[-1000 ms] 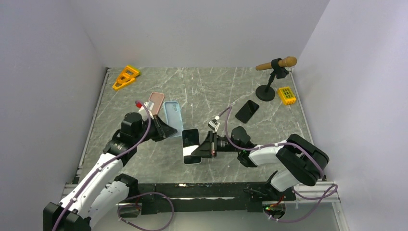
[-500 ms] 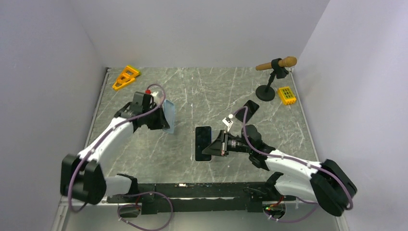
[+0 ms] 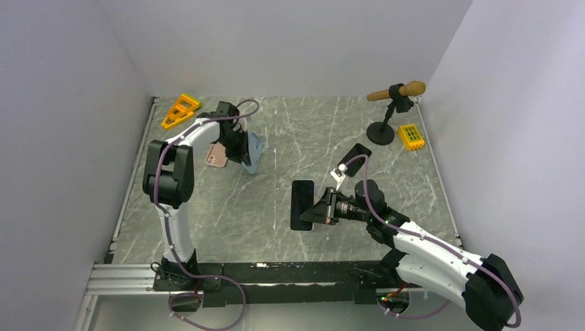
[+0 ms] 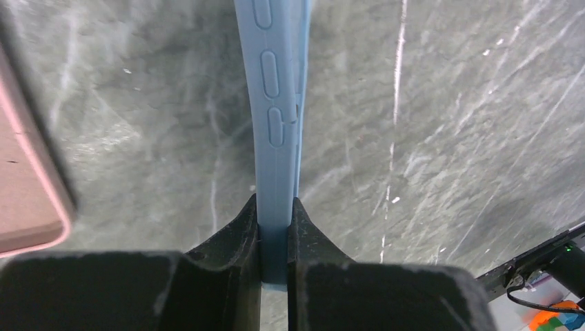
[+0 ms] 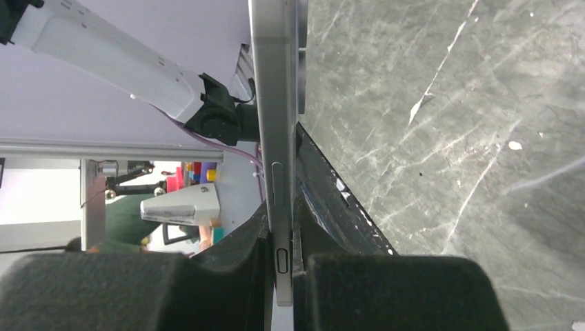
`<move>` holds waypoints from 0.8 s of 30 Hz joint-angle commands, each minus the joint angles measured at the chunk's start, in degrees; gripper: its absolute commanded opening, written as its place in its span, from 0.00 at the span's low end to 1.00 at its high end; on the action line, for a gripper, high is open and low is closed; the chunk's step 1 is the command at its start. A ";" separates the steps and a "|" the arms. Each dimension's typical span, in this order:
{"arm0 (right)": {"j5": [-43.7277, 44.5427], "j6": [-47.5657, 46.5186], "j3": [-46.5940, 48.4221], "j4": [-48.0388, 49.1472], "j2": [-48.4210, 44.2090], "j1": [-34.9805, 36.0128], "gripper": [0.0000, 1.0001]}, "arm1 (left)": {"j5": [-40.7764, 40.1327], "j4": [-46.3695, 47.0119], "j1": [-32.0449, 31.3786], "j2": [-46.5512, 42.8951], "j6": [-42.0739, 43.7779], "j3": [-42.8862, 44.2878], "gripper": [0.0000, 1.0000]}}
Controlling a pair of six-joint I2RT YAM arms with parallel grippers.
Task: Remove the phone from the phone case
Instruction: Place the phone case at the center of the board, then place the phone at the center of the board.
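The light-blue phone case (image 3: 254, 153) stands on edge left of centre, towards the back of the table, with my left gripper (image 3: 241, 147) shut on its rim. In the left wrist view the case (image 4: 274, 103) runs straight up from between the jaws of the left gripper (image 4: 276, 227), above the marble. The phone (image 3: 301, 205), dark-screened with a silver edge, is out of the case and held upright near the table's middle by my right gripper (image 3: 319, 207). In the right wrist view the phone's silver side (image 5: 274, 103) is pinched in the right gripper (image 5: 279, 238), which is shut on it.
A pink phone-shaped item (image 3: 216, 156) lies just left of the blue case. Another dark phone (image 3: 354, 159) lies at the centre right. A microphone on a stand (image 3: 386, 117) and a yellow block (image 3: 411, 136) sit at the back right, and an orange triangular piece (image 3: 180, 110) at the back left.
My left arm has swung the blue case away from the phone towards the back and lower down, beside the pink item. The right gripper has carried the phone a little to the right.
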 commanded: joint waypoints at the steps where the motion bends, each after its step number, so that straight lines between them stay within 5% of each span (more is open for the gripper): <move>1: 0.15 -0.54 -0.10 -1.19 -4.32 -0.92 0.00 | -0.69 -6.50 1.07 2.43 4.88 6.86 0.00; 4: 0.47 -1.84 0.52 -4.48 -5.99 -1.63 0.00 | 0.13 -7.18 1.70 3.77 6.30 7.92 0.10; 6: 0.56 -2.50 0.92 -5.70 -6.42 -2.04 0.00 | 2.20 -7.68 1.95 4.68 6.98 8.67 0.30; 12: 1.34 -2.23 2.22 -6.26 -5.10 -2.48 0.00 | -9.68 -8.61 1.87 -2.46 5.19 9.11 0.88; 16: 3.19 -2.14 2.01 -6.40 -4.25 -2.57 0.00 | -14.33 -9.13 1.89 -12.17 5.56 8.47 0.98; 24: 4.05 -0.28 0.40 -3.40 0.15 -2.75 0.00 | -18.72 -1.37 1.89 -31.01 6.98 -1.81 0.99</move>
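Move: The blue phone case, gripped near its closer end and standing steeply on edge, has its middle about 4 cm ahead of and 1 cm to the right of my left hand, 2 cm lower; its board spot is roughly 4 cm ahead, 4 cm down. The pink case lies about 9 cm left and 6 cm ahead of that hand. From my right hand, holding the other phone, the blue case is some 28 cm ahead, 18 cm left; the black phone lies 26 cm ahead, 18 cm right. With my left hand low over the board I ease the blue case a centimetre or so forward and left, then open my fingers wide to let go. Still edging left, I lift away from the case, about 16 cm up, my fingertips swinging some 25 degrees forward. My right hand keeps its grip on the other phone and drifts roughly 3 cm down and 2 cm right. ##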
